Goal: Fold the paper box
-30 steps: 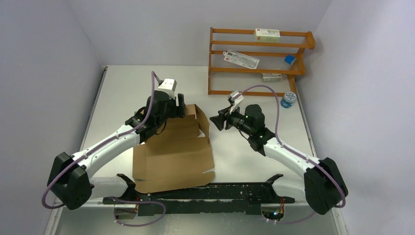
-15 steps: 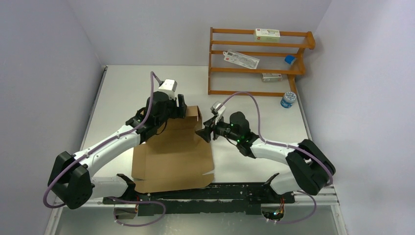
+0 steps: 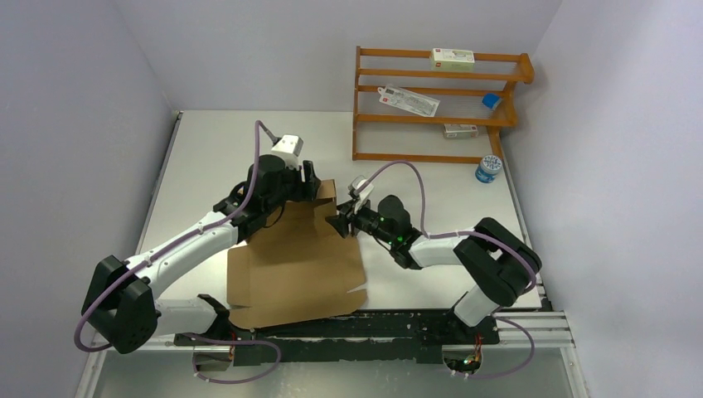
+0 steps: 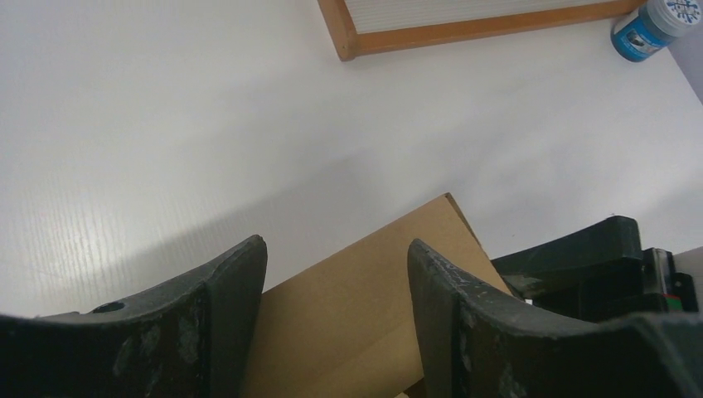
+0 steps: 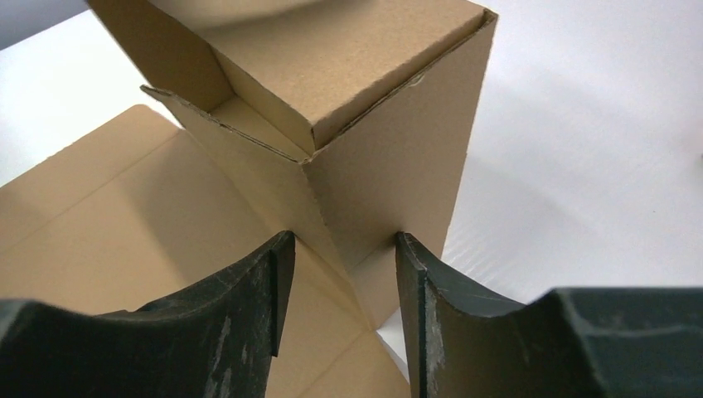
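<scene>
The paper box (image 3: 294, 265) is a brown cardboard sheet lying flat at the near centre, with its far end folded up. My left gripper (image 3: 308, 184) hangs over that raised far flap. In the left wrist view its jaws (image 4: 336, 257) stand open, with a brown panel (image 4: 365, 290) showing between and below them. My right gripper (image 3: 341, 222) is at the box's right far corner. In the right wrist view it (image 5: 341, 242) is open, its fingers astride the upright corner fold (image 5: 390, 166), the tips close against the cardboard on both sides.
A wooden rack (image 3: 439, 108) with small white cartons stands at the back right. A white-lidded blue jar (image 3: 488, 169) sits on the table beside it. The rack's base (image 4: 464, 29) and the jar (image 4: 651, 25) show in the left wrist view.
My right arm has swung left from open table to the box's right far corner and its jaws have narrowed. The far flap stands more upright. My left gripper has narrowed a little.
</scene>
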Available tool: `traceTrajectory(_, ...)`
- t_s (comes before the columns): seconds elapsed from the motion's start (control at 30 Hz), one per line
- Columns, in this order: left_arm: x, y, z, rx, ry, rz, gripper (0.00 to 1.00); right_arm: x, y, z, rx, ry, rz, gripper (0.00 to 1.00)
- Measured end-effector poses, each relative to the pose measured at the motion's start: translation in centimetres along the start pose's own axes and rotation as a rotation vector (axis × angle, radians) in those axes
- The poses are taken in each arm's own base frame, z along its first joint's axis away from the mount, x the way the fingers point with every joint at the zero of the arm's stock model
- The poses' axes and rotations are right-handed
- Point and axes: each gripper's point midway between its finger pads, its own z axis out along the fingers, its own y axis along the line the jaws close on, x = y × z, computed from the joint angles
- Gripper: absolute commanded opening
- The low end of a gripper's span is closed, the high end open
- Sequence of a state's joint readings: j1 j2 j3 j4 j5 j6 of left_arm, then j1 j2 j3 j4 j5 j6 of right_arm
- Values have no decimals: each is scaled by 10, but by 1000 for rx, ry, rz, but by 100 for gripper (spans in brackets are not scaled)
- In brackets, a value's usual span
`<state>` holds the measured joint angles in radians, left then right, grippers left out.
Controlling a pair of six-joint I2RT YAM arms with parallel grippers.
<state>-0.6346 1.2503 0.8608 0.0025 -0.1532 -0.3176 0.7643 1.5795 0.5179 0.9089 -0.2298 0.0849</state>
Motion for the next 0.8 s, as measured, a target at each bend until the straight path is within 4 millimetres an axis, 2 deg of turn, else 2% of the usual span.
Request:
traceTrajectory(0.57,1,-17,3,94,20,-4,68,-1,-21,16,200,-92,-103,25)
traceTrajectory(0.8,2,-26,5,136,39,-8,69,-3,-30,21,301,-134,-128,22)
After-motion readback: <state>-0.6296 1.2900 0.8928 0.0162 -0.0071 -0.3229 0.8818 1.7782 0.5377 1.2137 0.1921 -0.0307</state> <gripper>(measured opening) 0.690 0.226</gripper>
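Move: The right hand's fingers already stand either side of the box's near right corner, whose middle is about 2 cm ahead, 3 cm left and level. The box's narrow top strip lies some 7 cm ahead, 2 cm left and 5 cm up, and the broad lid panel about 14 cm back, 12 cm left and 9 cm down. From the left hand, the corner is roughly 6 cm back, 2 cm right and 8 cm below. The right fingers close around the box's near right corner, from about half open to a quarter, bringing its two walls between the tips, while that hand pushes it some 4 cm forward, turning clockwise and tipping up slightly. The left hand stays open over the top strip and drifts 2 to 3 cm right, turning slightly clockwise. ##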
